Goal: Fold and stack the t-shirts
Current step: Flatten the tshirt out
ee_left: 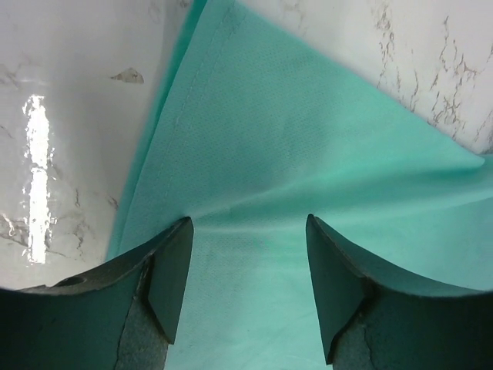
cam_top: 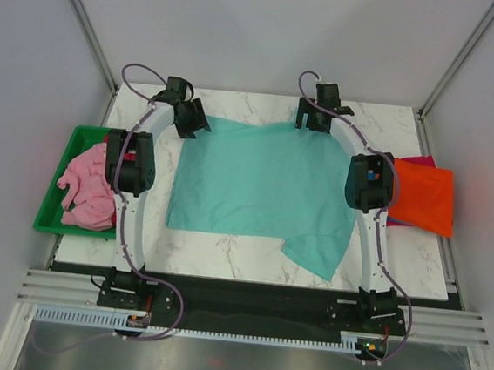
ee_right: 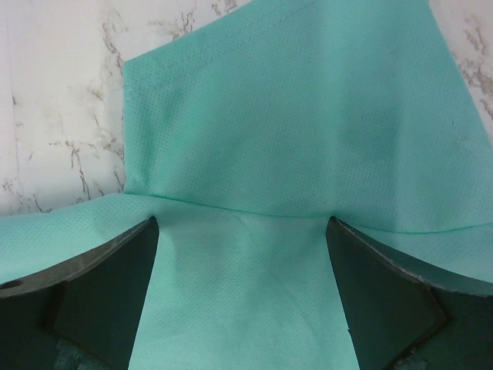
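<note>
A teal t-shirt (cam_top: 265,182) lies spread flat on the marble table, one sleeve trailing toward the near right. My left gripper (cam_top: 190,120) hovers at its far left corner, jaws apart, with teal cloth (ee_left: 308,139) lying between the fingertips (ee_left: 249,220). My right gripper (cam_top: 313,117) sits at the far right corner, spread wide over a fold of the same cloth (ee_right: 308,116), with fabric spanning the gap (ee_right: 243,221). Neither pair of fingers pinches the cloth. An orange t-shirt (cam_top: 424,196) lies folded at the right edge on a magenta one (cam_top: 420,160). A pink t-shirt (cam_top: 89,187) is crumpled in the tray.
The green plastic tray (cam_top: 47,218) stands on the table's left edge, with a bit of red cloth (cam_top: 109,139) showing behind the left arm. Bare marble (cam_top: 223,253) shows along the near edge. Grey walls close in the far side and both flanks.
</note>
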{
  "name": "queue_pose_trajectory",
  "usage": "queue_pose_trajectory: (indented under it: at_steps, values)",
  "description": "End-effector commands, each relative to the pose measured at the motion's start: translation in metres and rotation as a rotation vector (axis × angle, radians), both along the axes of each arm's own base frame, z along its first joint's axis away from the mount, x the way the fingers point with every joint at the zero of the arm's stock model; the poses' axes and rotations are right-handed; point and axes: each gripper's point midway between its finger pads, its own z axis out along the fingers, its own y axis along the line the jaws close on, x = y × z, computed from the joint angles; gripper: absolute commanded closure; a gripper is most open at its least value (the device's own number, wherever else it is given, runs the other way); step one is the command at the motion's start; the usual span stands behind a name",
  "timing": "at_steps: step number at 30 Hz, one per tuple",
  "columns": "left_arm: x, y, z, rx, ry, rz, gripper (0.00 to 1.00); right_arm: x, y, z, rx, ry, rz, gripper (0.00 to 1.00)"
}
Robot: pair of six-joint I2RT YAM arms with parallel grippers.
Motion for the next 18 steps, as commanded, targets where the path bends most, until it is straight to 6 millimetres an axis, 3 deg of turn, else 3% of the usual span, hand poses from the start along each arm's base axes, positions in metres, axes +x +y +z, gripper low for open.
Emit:
queue_pose_trajectory:
  at_steps: [1, 2, 3, 4, 5, 6, 7, 8, 9, 10, 11, 12, 13, 14, 15, 16, 17, 18]
  values:
    - [0.013, 0.004, 0.049, -0.002, -0.094, -0.002, 0.32, 0.001, 0.007, 0.027, 0.043, -0.041, 0.040, 0.02]
    - [0.010, 0.004, 0.064, 0.000, -0.116, -0.002, 0.31, -0.004, 0.007, 0.031, 0.042, -0.041, 0.044, 0.02]
    - [0.006, 0.005, 0.077, 0.009, -0.134, -0.005, 0.30, -0.002, 0.007, 0.064, 0.050, -0.100, 0.048, 0.02]
    - [-0.003, 0.007, 0.080, 0.019, -0.126, -0.005, 0.27, -0.004, 0.007, 0.078, 0.053, -0.121, 0.050, 0.02]
    - [-0.012, 0.011, 0.118, 0.038, -0.189, 0.008, 0.27, -0.009, 0.005, 0.085, 0.052, -0.125, 0.051, 0.02]
    - [-0.021, 0.014, 0.128, 0.055, -0.200, 0.014, 0.25, -0.013, 0.005, 0.126, 0.064, -0.192, 0.053, 0.02]
    - [-0.040, 0.019, 0.123, 0.072, -0.173, 0.023, 0.24, -0.018, 0.005, 0.142, 0.069, -0.215, 0.054, 0.02]
    - [-0.056, 0.026, 0.155, 0.097, -0.230, 0.048, 0.24, -0.026, -0.002, 0.146, 0.049, -0.217, 0.021, 0.02]
    - [-0.070, 0.031, 0.164, 0.113, -0.243, 0.065, 0.24, -0.036, -0.005, 0.190, 0.056, -0.289, -0.007, 0.02]
    - [-0.095, 0.037, 0.143, 0.133, -0.184, 0.081, 0.25, -0.046, -0.008, 0.202, 0.057, -0.302, -0.029, 0.02]
    - [-0.110, 0.044, 0.142, 0.158, -0.176, 0.107, 0.25, -0.062, -0.016, 0.189, 0.046, -0.264, -0.079, 0.02]
    - [-0.130, 0.053, 0.165, 0.173, -0.225, 0.157, 0.25, -0.082, -0.016, 0.230, 0.090, -0.335, -0.099, 0.02]
    - [-0.156, 0.062, 0.139, 0.204, -0.152, 0.193, 0.26, -0.096, -0.018, 0.234, 0.118, -0.342, -0.116, 0.02]
    - [-0.176, 0.072, 0.134, 0.238, -0.126, 0.239, 0.26, -0.120, -0.020, 0.200, 0.165, -0.264, -0.161, 0.02]
    - [-0.193, 0.072, 0.144, 0.212, -0.155, 0.264, 0.26, -0.143, -0.016, 0.231, 0.243, -0.315, -0.139, 0.02]
    - [-0.215, 0.071, 0.121, 0.209, -0.103, 0.260, 0.28, -0.161, -0.010, 0.229, 0.287, -0.298, -0.115, 0.02]
    - [-0.227, 0.067, 0.115, 0.186, -0.089, 0.251, 0.28, -0.193, 0.002, 0.192, 0.301, -0.218, -0.068, 0.02]
    - [-0.240, 0.065, 0.120, 0.163, -0.114, 0.258, 0.31, -0.218, 0.011, 0.229, 0.355, -0.327, -0.014, 0.02]
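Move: The teal t-shirt is under both open grippers near its far edge. Its middle lies about 17 cm back and 17 cm right of the left hand, and from the right hand some 24 cm back and 9 cm left, about 1 cm lower. The green bin is roughly 20 cm left and 22 cm back of the left hand; the folded orange stack is 25 cm right and 23 cm back of the right hand. Coming free of the t-shirt's far edge, both hands rise and draw back over it with fingers staying open. The left rises first, then sweeps back about 20 cm while climbing some 17 cm and easing left, nearer the bin; the right climbs about 23 cm and comes back about 16 cm. Both wrists swing their fingertips up and forward, roughly 20 degrees. ##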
